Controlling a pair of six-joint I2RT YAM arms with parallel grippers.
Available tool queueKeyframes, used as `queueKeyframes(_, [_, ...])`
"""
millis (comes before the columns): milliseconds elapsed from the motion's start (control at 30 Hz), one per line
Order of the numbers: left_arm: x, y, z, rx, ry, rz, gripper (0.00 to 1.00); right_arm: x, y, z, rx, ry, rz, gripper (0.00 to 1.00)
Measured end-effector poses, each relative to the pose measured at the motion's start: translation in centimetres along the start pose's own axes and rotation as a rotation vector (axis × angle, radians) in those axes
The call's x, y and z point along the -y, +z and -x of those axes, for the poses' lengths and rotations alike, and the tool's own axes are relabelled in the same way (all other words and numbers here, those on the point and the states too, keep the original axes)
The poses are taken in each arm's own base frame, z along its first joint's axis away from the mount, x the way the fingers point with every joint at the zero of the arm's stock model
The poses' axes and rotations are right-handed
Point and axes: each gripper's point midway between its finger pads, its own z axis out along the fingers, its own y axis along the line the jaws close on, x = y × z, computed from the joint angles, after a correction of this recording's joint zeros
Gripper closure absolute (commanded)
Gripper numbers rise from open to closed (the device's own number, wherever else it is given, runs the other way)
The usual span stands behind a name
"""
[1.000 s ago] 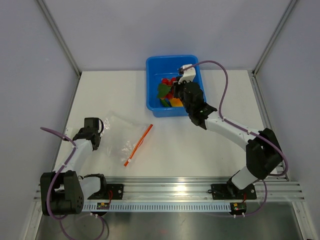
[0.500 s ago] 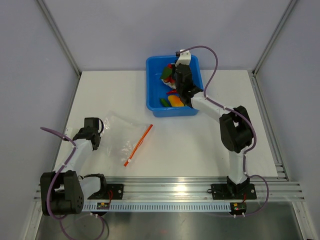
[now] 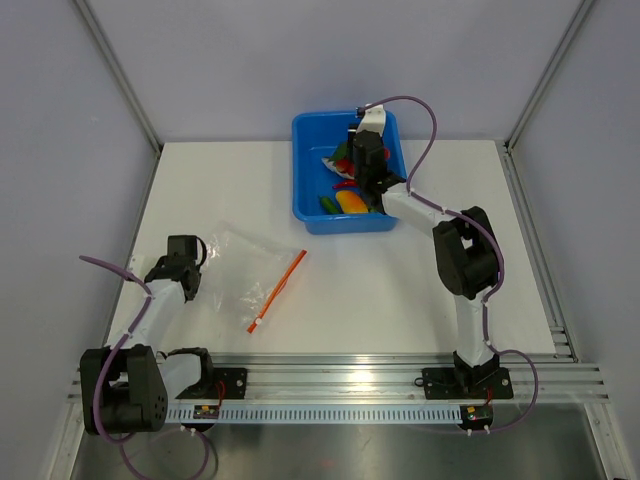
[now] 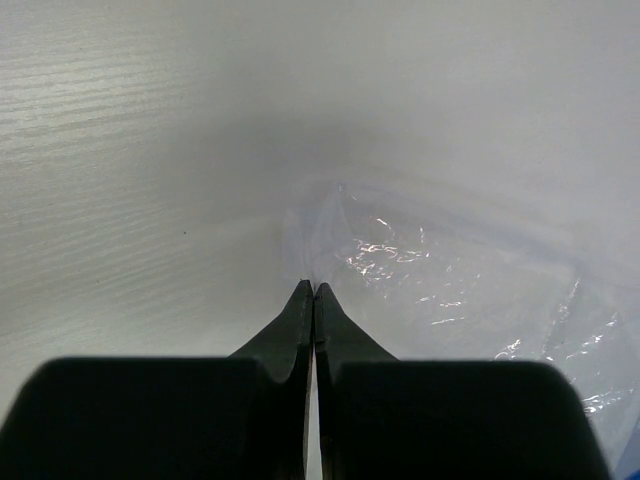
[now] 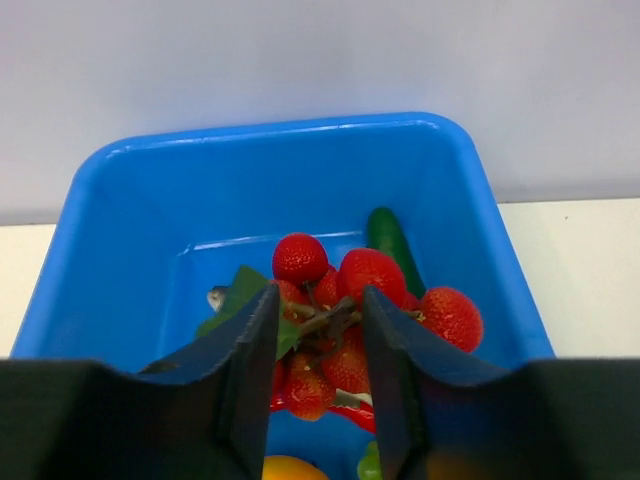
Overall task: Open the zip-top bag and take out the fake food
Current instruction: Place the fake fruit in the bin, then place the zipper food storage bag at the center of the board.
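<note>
The zip-top bag (image 3: pixel 245 265) lies flat and crinkled on the table, its orange-red zip strip (image 3: pixel 277 290) at the right end. My left gripper (image 3: pixel 190 250) is shut at the bag's left corner, where its tips (image 4: pixel 313 288) meet the clear plastic (image 4: pixel 450 280). My right gripper (image 3: pixel 350 160) hangs over the blue tub (image 3: pixel 310 215) with its jaws apart. A cluster of red strawberries (image 5: pixel 370 270) sits in the gap between its fingers (image 5: pixel 318 295). More fake food lies in the tub: a green cucumber (image 5: pixel 385 235), an orange-yellow pepper (image 3: pixel 350 200) and a red chili (image 3: pixel 343 185).
The blue tub's rim (image 5: pixel 300 130) stands at the table's far edge, close to the back wall. A green leaf (image 5: pixel 235 295) and a small silvery fish (image 5: pixel 217 297) show beside my right fingers. The right arm folds back along the tub's right side.
My right arm has swung in and reached further back over the tub with the strawberries. Its jaws have parted. The left arm and the bag have not moved.
</note>
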Motion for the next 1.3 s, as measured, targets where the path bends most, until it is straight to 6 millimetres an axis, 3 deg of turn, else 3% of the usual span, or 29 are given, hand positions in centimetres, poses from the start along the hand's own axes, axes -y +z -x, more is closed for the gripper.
queueKeyframes(133, [0.0,0.0,0.0,0.0,0.0,-0.001,1.0,-0.1,0.0,-0.1,0.0,0.003,0.006,0.36])
queueKeyframes(333, [0.0,0.0,0.0,0.0,-0.001,-0.001,1.0,-0.2,-0.2,-0.4,-0.014,-0.002,0.022,0.3])
queueKeyframes(433, [0.0,0.0,0.0,0.0,-0.002,-0.001,1.0,0.0,-1.3,-0.2,-0.036,-0.007,0.038,0.24])
queueKeyframes(533, [0.0,0.0,0.0,0.0,-0.002,-0.001,1.0,0.5,-3.4,0.7,-0.081,0.006,0.058,0.16])
queueKeyframes(600, [0.0,0.0,0.1,0.001,-0.003,0.0,1.0,0.9,-5.2,3.0,-0.075,0.046,0.073,0.16])
queueKeyframes(733, [0.0,-0.3,0.3,0.004,-0.031,-0.004,1.0,2.0,-10.0,6.8,-0.065,0.167,0.121,0.15])
queueKeyframes(833, [0.6,-0.6,0.5,0.005,-0.089,-0.031,1.0,2.8,-13.6,8.0,-0.06,0.231,0.175,0.15])
queueKeyframes(933, [1.5,-0.8,0.4,-0.011,-0.152,-0.059,1.0,3.1,-15.9,7.6,-0.095,0.268,0.207,0.13])
queueKeyframes(1167, [3.0,0.1,0.3,-0.015,-0.268,-0.038,1.0,3.0,-20.7,3.3,-0.236,0.341,0.309,0.13])
queueKeyframes(1300, [6.2,0.6,2.2,0.034,-0.31,-0.034,1.0,2.6,-21.9,2.7,-0.266,0.36,0.352,0.12])
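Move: The right hand is over the far right part of the blue bin. The strawberry bunch hangs at its parting fingers, about 4 cm below and 1 cm left. On the bin floor, some 18 cm lower, the mango lies 14 cm back and 5 cm left, the grapes 14 cm back and 1 cm right. From the left hand, which pinches the bag, the bunch is about 32 cm ahead and 42 cm right; the orange zip strip's middle is 22 cm right and 1 cm back. The right fingers, already parting round the strawberry bunch's stems, open wide and come free of it. The hand then backs out some 21 cm towards the bin's near right side, rising about 9 cm and sinking half of that, while it rolls left side up, tips down and turns counter-clockwise. Late on, the left hand, still pinching the bag, goes about 6 cm forward and some 3 cm up, turning slightly counter-clockwise. ##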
